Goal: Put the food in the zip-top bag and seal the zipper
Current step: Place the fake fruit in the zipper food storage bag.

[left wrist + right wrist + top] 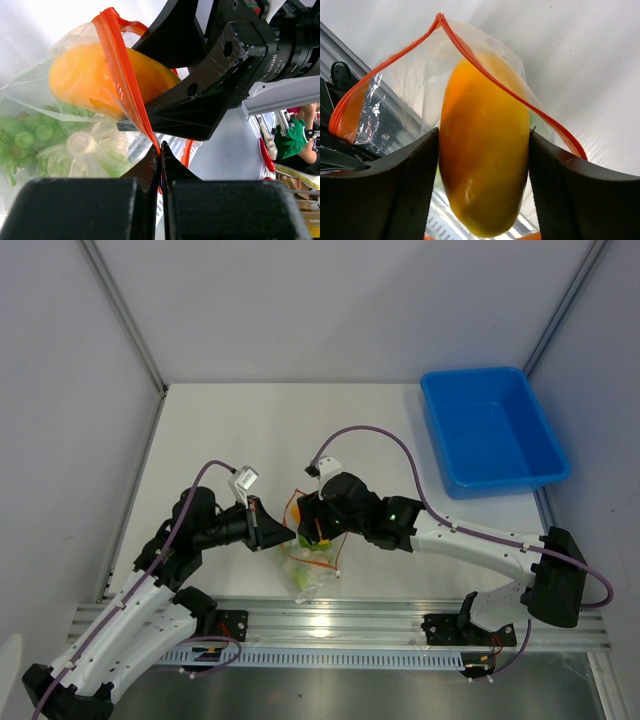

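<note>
The clear zip-top bag (305, 568) hangs between my two grippers near the table's front edge. My left gripper (161, 156) is shut on the orange-red zipper (122, 75) at the bag's mouth, holding it up. The green cluster (25, 135) and the white cauliflower (85, 150) lie inside the bag. My right gripper (484, 132) is opening around the oval orange-yellow fruit (485, 160), which pokes into the open mouth, with the zipper (510, 92) looping round it. In the top view the left gripper (283, 533) and the right gripper (312, 530) almost meet.
A blue tray (490, 430) stands at the back right of the white table. A metal rail (340, 625) runs along the near edge by the arm bases. Grey walls close in the left, back and right sides.
</note>
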Controlling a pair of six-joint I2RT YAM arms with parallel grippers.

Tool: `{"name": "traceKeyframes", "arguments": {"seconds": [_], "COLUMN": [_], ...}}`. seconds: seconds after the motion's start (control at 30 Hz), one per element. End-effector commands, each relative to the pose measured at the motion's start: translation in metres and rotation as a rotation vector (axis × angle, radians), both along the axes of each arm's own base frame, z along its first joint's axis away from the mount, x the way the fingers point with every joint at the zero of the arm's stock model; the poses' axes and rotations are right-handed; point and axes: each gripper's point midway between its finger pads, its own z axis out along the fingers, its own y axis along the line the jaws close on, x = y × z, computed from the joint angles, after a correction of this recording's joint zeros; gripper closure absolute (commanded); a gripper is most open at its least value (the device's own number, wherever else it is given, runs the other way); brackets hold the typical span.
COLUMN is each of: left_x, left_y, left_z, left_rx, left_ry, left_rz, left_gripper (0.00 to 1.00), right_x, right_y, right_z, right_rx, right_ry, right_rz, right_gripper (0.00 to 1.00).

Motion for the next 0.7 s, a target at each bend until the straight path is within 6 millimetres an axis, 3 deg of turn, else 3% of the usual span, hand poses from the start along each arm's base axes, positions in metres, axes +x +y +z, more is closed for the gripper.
{"name": "traceKeyframes", "arguments": {"seconds": [0.0, 0.27, 0.4, 0.57, 0.67], "left_x": [0.003, 0.003, 0.003, 0.003, 0.003], "left_y": [-0.002, -0.003, -0.002, 0.0, 0.001], "left_z": [0.017, 0.017, 0.017, 0.019, 0.021], "left_rx": [-0.028, -0.027, -0.026, -0.024, -0.02], "left_ry": [-0.038, -0.037, -0.038, -0.04, -0.039], "left_rz": [-0.001, -0.001, 0.004, 0.014, 0.026], "left_gripper": [0.99, 0.99, 0.99, 0.99, 1.0], "right_x": [0.008, 0.006, 0.006, 0.0, -0.015], "right_y": [0.005, 0.004, -0.002, -0.023, -0.033], "right_z": [0.029, 0.037, 0.051, 0.073, 0.078], "right_rx": [0.051, 0.057, 0.068, 0.078, 0.074], "right_ry": [-0.063, -0.076, -0.098, -0.13, -0.113], "right_rz": [-0.018, 0.003, -0.002, -0.006, 0.048], "right_gripper": [0.29, 0.26, 0.26, 0.27, 0.29]}}
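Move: The mango is still between the right fingers inside the bag mouth, its middle roughly 1 cm ahead, 1 cm left and 1 cm below that hand. The grapes lie about 9 cm straight below the right hand; the cauliflower is just as low, some 6 cm back and 2 cm left. From the left gripper, shut on the bag's zipper edge, the mango is about 4 cm ahead, 4 cm right and 2 cm lower. Ease the right fingers slightly wider to let go of the mango inside the bag, holding the hand nearly in place. Then lift the open gripper out through the mouth, about 4.5 cm up and some 2 cm to the right, away from the mango. Keep the left gripper still, pinching the zipper edge. ##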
